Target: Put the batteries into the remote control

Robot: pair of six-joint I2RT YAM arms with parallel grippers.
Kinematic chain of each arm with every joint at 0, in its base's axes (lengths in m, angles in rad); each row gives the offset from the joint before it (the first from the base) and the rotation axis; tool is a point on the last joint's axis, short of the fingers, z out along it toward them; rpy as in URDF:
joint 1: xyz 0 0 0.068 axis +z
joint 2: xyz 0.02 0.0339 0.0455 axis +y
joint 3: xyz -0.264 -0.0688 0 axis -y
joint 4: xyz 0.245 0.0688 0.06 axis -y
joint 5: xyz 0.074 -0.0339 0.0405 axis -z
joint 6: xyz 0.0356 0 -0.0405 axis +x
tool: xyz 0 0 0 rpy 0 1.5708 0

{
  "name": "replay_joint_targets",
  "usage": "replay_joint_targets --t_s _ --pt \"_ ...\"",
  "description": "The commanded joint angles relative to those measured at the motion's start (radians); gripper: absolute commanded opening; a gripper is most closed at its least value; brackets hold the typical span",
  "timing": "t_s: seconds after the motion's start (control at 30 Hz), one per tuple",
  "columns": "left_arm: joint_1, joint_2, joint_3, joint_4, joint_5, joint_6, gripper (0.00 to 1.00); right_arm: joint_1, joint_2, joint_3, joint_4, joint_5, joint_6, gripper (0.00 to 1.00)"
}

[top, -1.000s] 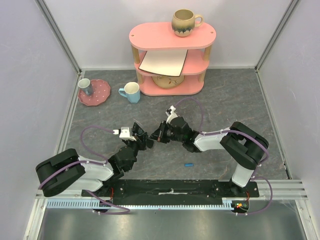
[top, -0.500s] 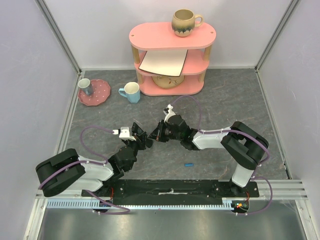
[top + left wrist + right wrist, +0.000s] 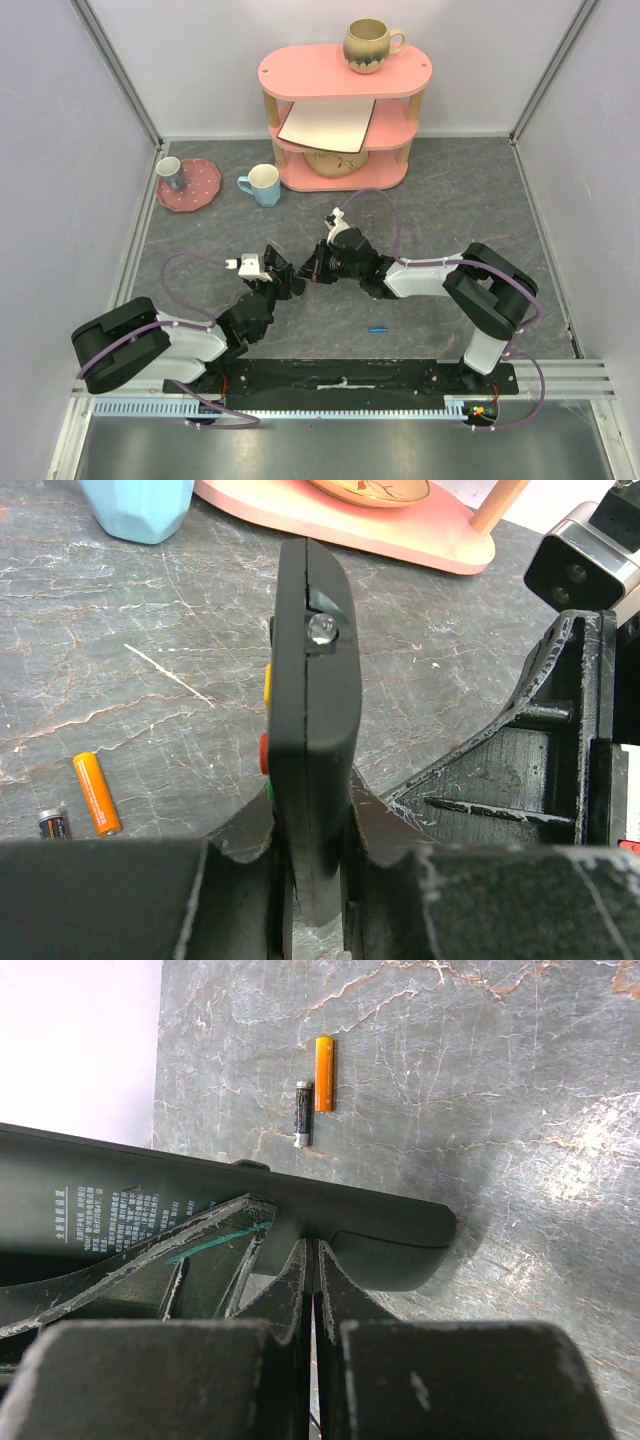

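The remote control (image 3: pixel 315 700) is a slim black bar standing on edge, and my left gripper (image 3: pixel 312 830) is shut on its lower end. Coloured buttons show on its left face. In the right wrist view the remote control (image 3: pixel 390 1230) shows its printed back and a curved cover seam. My right gripper (image 3: pixel 315 1250) is shut, empty, with its tips against that back by the seam. An orange battery (image 3: pixel 97 794) and a dark blue battery (image 3: pixel 52 824) lie side by side on the table. The two also appear beyond the remote, orange battery (image 3: pixel 323 1060) and dark battery (image 3: pixel 302 1113). From above, left gripper (image 3: pixel 285 280) and right gripper (image 3: pixel 312 272) meet mid-table.
A pink shelf (image 3: pixel 340 75) stands at the back with a mug (image 3: pixel 368 45) on top and plates inside. A light blue cup (image 3: pixel 263 184) and a pink plate (image 3: pixel 195 190) carrying a small cup sit back left. A small blue piece (image 3: pixel 378 328) lies near the right arm's base.
My right arm has edged slightly left and back, toward the remote. The left arm and the remote have stayed put.
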Motion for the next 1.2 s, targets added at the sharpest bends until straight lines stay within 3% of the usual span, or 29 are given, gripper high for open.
replay_joint_targets --t_s 0.0,1.17 --pt "-0.018 -0.012 0.041 0.039 0.05 0.038 0.02 0.025 0.059 -0.033 -0.226 0.042 -0.056 0.0" --pt "-0.019 -0.046 0.041 0.002 0.016 0.053 0.02 0.001 -0.004 -0.14 -0.267 0.088 -0.085 0.0"
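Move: The right hand's closed fingertips already rest at the latch end of the remote control's battery cover; the cover's middle lies about 2 cm below them, 1 cm back and 1 cm left. On the table roughly 8 cm below the right hand, the orange battery lies 10 cm left and 4 cm ahead, the black battery 11 cm left and 1 cm ahead, and the red battery 12 cm right and 5 cm ahead. From the left hand, the cover is level fore and aft, some 3 cm right and 4 cm below. The right hand, fingers still shut, first stays almost in place at the latch end of the battery cover, easing only about 1 cm right and a little down, then suddenly drops some 6 cm while swinging right and slightly back, tilting about 15 degrees, so that its tips leave the remote control and end low over the table. The left hand keeps its grip on the remote control as a brace, drifting about 1 cm to the right late on. ##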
